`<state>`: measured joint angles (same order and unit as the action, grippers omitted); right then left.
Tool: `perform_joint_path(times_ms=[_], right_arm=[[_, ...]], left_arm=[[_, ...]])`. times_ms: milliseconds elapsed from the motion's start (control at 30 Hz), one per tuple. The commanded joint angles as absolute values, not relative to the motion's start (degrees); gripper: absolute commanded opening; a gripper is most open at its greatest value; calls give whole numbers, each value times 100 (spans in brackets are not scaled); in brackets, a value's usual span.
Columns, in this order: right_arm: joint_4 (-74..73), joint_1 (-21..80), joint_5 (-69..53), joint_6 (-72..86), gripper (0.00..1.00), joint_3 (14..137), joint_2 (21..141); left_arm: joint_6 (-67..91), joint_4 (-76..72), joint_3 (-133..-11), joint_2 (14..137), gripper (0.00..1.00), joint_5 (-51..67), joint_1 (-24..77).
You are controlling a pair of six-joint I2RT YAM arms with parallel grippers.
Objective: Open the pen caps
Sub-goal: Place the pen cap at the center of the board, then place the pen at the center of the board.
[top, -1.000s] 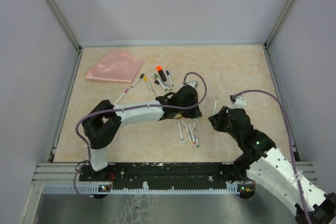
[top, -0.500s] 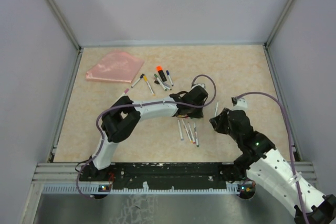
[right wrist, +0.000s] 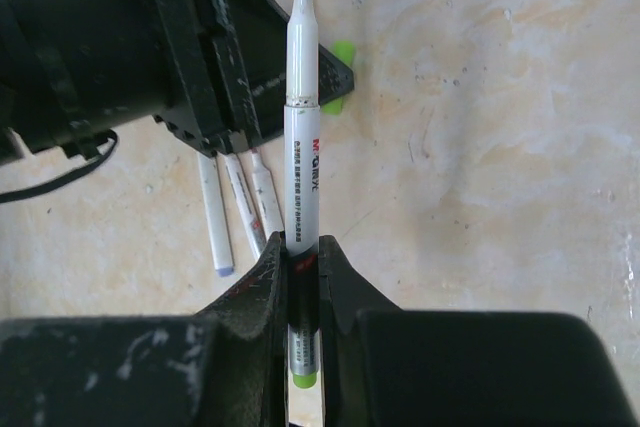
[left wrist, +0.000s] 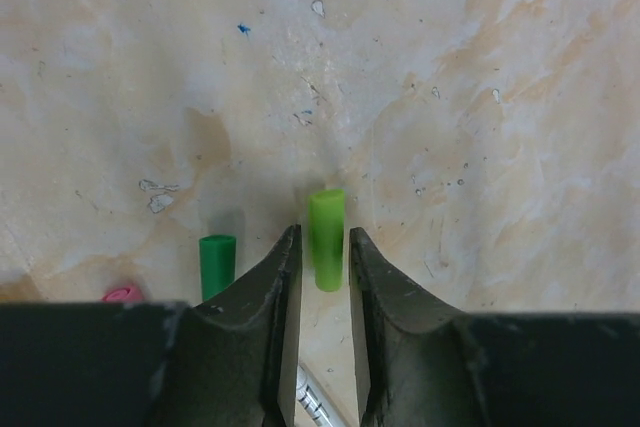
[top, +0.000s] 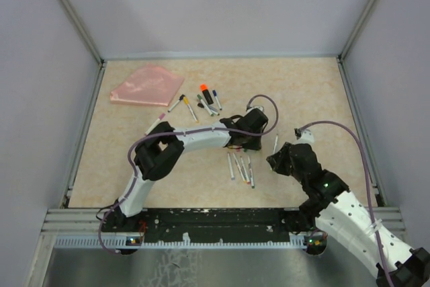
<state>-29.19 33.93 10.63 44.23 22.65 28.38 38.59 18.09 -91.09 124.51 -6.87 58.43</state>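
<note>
My left gripper is low over the table with its jaws slightly apart. A light green pen cap lies between its fingertips with a thin gap on each side. A dark green cap and a pink cap lie just to its left. My right gripper is shut on an uncapped white pen with a bare dark tip and a green tail, which points at the left gripper. Capped pens with orange, blue and yellow caps lie farther back.
Several uncapped white pen barrels lie side by side between the two arms and also show in the right wrist view. A flat pink pouch lies at the back left. Grey walls close in the table on three sides.
My left arm has reached farther right, and its gripper now sits close to the right gripper's pen tip. My right gripper has shifted slightly down and left with the pen.
</note>
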Motion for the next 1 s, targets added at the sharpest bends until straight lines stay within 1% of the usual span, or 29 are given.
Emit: perform_joint_path(times_ms=[0,200,333,467,667,833,933,967], right_arm=[[-2721,3341,944,4611,0,2172,2786],[-2721,3340,887,4599,0,2159,2861],[-2712,3340,785,4580,0,2151,2978],[-2661,3339,635,4517,0,2133,3118],[-2536,3341,335,4374,0,2112,3454],[-2359,3340,51,4343,0,2052,3801],[-2270,3340,-69,4342,1,1981,3977],[-2242,3340,-109,4342,2,1965,4045]], left_arm=[[3861,1865,-9269,12411,31,-610,5736],[3811,1863,-9246,12012,34,-612,5681],[3661,1803,-9062,11446,35,-630,5600],[3236,1490,-8426,10676,38,-575,5449],[2675,1026,-7143,9385,47,-354,5080],[2666,912,-6046,8470,54,-453,4590],[2664,934,-5593,8037,57,-484,4276],[2665,966,-5477,7905,59,-563,4197]])
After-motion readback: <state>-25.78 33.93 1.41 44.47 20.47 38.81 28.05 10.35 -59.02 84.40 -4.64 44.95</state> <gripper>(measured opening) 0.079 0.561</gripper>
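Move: The light green cap already lies on the board between my left fingertips, about 1 cm below, the dark green cap 5 cm to its left. The green-ended capped pen lies some 20 cm ahead and 25 cm left of my left hand. My right hand holds the light green pen; the free spot for it is about 3 cm left, 2 cm back and 9 cm below, with the dark green pen's body 3 cm farther left. I leave the light green cap with my left hand: after easing forward a little I open the fingers wider, rise steeply about 15 cm, then swing some 16 cm left over the caps towards the capped pens, sinking slightly at the end. My right hand keeps its grip and lowers the light green pen about 4 cm, drifting left and back towards the pen row and tipping down some 10 degrees. ##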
